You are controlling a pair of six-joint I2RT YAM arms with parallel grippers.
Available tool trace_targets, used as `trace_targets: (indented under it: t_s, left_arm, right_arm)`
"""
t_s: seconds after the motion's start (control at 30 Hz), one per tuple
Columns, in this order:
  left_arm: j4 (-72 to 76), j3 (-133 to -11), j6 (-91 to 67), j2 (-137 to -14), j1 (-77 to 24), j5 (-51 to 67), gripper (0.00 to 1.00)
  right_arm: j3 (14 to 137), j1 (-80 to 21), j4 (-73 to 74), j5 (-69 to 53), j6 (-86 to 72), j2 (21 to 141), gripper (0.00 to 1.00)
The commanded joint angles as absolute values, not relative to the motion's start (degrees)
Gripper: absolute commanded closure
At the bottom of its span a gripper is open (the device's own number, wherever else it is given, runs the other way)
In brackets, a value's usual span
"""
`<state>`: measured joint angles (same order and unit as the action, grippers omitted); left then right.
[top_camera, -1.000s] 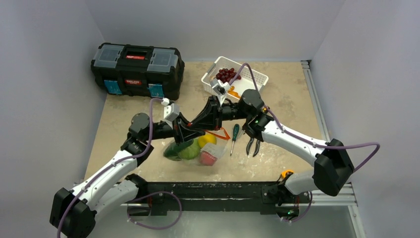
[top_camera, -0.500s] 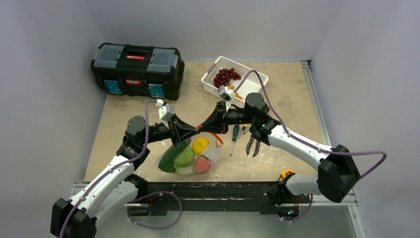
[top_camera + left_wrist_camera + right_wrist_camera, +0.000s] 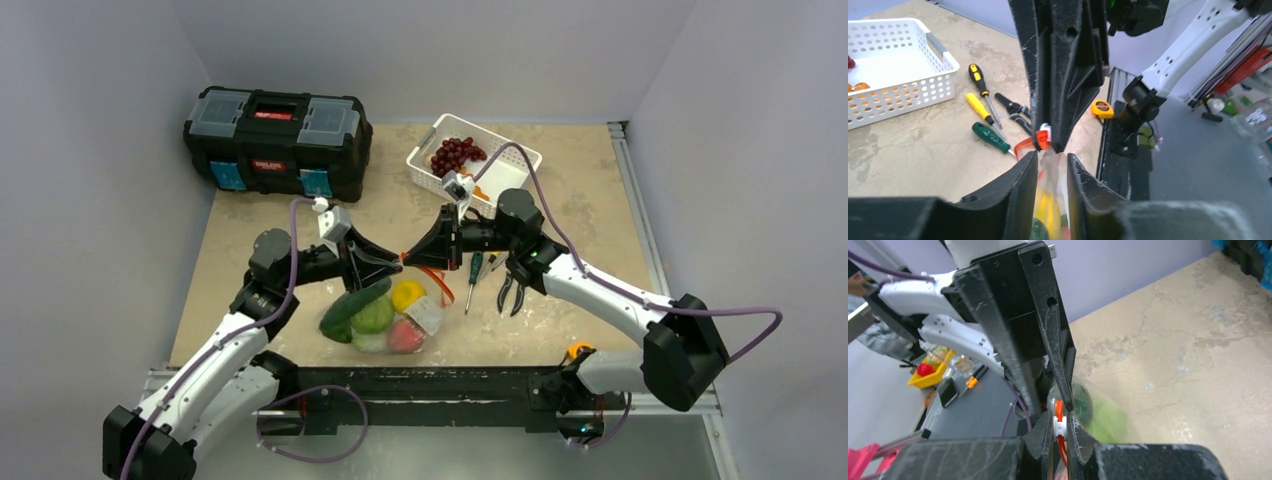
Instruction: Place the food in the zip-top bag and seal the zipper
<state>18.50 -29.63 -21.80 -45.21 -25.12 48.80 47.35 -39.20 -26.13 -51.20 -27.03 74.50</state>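
The clear zip-top bag (image 3: 385, 318) sits below both grippers and holds the food: a dark cucumber (image 3: 355, 305), a green cabbage (image 3: 373, 318), a yellow bell pepper (image 3: 405, 293) and a pink peach (image 3: 405, 336). My right gripper (image 3: 1060, 416) is shut on the white slider (image 3: 1060, 427) of the orange-red zipper (image 3: 440, 279). My left gripper (image 3: 1052, 156) faces it tip to tip. Its jaws stand slightly apart, with the bag's film (image 3: 1054, 172) loose between them.
A black toolbox (image 3: 278, 128) stands at the back left. A white slotted basket (image 3: 500, 170) with grapes (image 3: 455, 152) is at the back. Screwdrivers (image 3: 473, 272) and pliers (image 3: 510, 293) lie to the right of the bag, and a tape measure (image 3: 578, 350) lies near the front rail.
The bag has come down and spread out below the grippers. My left gripper, shut on the bag's mouth before, has parted its jaws. The right gripper keeps hold of the slider.
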Motion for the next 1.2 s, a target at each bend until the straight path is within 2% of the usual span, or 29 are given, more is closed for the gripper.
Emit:
trace_targets:
  t_s: [0.0, 0.1, 0.13, 0.23, 0.33, 0.43, 0.53, 0.73, 0.97, 1.17]
  left_arm:
    - [10.15, -36.69, -17.87, -42.98, -24.86, 48.86, 0.63]
    - [-1.46, -41.82, -17.28, -41.05, -24.8, 42.19, 0.42]
    - [-7.3, -43.66, -17.53, -40.44, -24.82, 38.41, 0.38]
    - [-17.23, -49.15, -20.73, -39.53, -24.86, 27.24, 0.34]
    - [-22.89, -52.87, -27.42, -39.71, -24.86, 21.61, 0.29]
    - [-25.1, -54.65, -33.14, -40.97, -24.92, 22.36, 0.28]
    - [-22.14, -53.14, -34.4, -40.91, -27.12, 23.92, 0.32]
    - [-15.64, -50.71, -31.45, -40.26, -38.83, 11.66, 0.29]
    - [-16.37, -52.58, -25.85, -46.73, -45.99, 0.68, 0.32]
    - [-11.95, -51.86, -26.83, -51.72, -50.42, -14.21, 0.32]
  right_arm:
    - [53.57, -39.53, -24.42, -44.14, -32.44, 73.74, 1.0]
    - [56.91, -42.21, -20.54, -34.58, -34.56, 73.38, 1.0]
    - [58.28, -43.43, -18.11, -30.54, -34.48, 73.12, 1.0]
    - [61.43, -47.3, -12.16, -17.74, -36.75, 72.48, 1.0]
    - [64.19, -49.9, -7.45, -5.77, -40.98, 72.23, 1.0]
    - [66.44, -51.8, -5.43, 0.99, -44.87, 72.57, 1.0]
    - [68.28, -53.4, -2.8, 9.45, -47.69, 73.2, 1.0]
    - [72.4, -55.28, 1.39, 18.47, -50.17, 76.11, 1.0]
    - [73.96, -57.1, 1.57, 23.84, -52.53, 77.0, 1.0]
    - [73.75, -58.73, 1.24, 27.4, -54.28, 76.88, 1.0]
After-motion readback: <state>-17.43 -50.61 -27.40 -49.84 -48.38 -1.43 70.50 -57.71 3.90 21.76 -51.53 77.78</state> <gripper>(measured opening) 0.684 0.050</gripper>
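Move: The zipper's white slider is already pinched between the right fingers, about 3 cm to the right of the left hand. The rest of the orange zipper strip, which the left hand goes for, hangs slack, its middle roughly 7 cm right, 2 cm back and 4 cm below the left hand. Inside the bag the lemon lies about 2 cm right, 3 cm back and 10 cm below the left hand, the cabbage about 5 cm left, 6 cm back and 14 cm down. The bag's slider end is carried forward about 8 cm and up 6 cm by the right hand, which keeps its pinch and swings some 55 degrees clockwise. Beside it the left hand opens wide, letting the film go, rises about 7 cm and draws left, then loops back right and down towards the zipper strip, turning counter-clockwise and tipping down. ##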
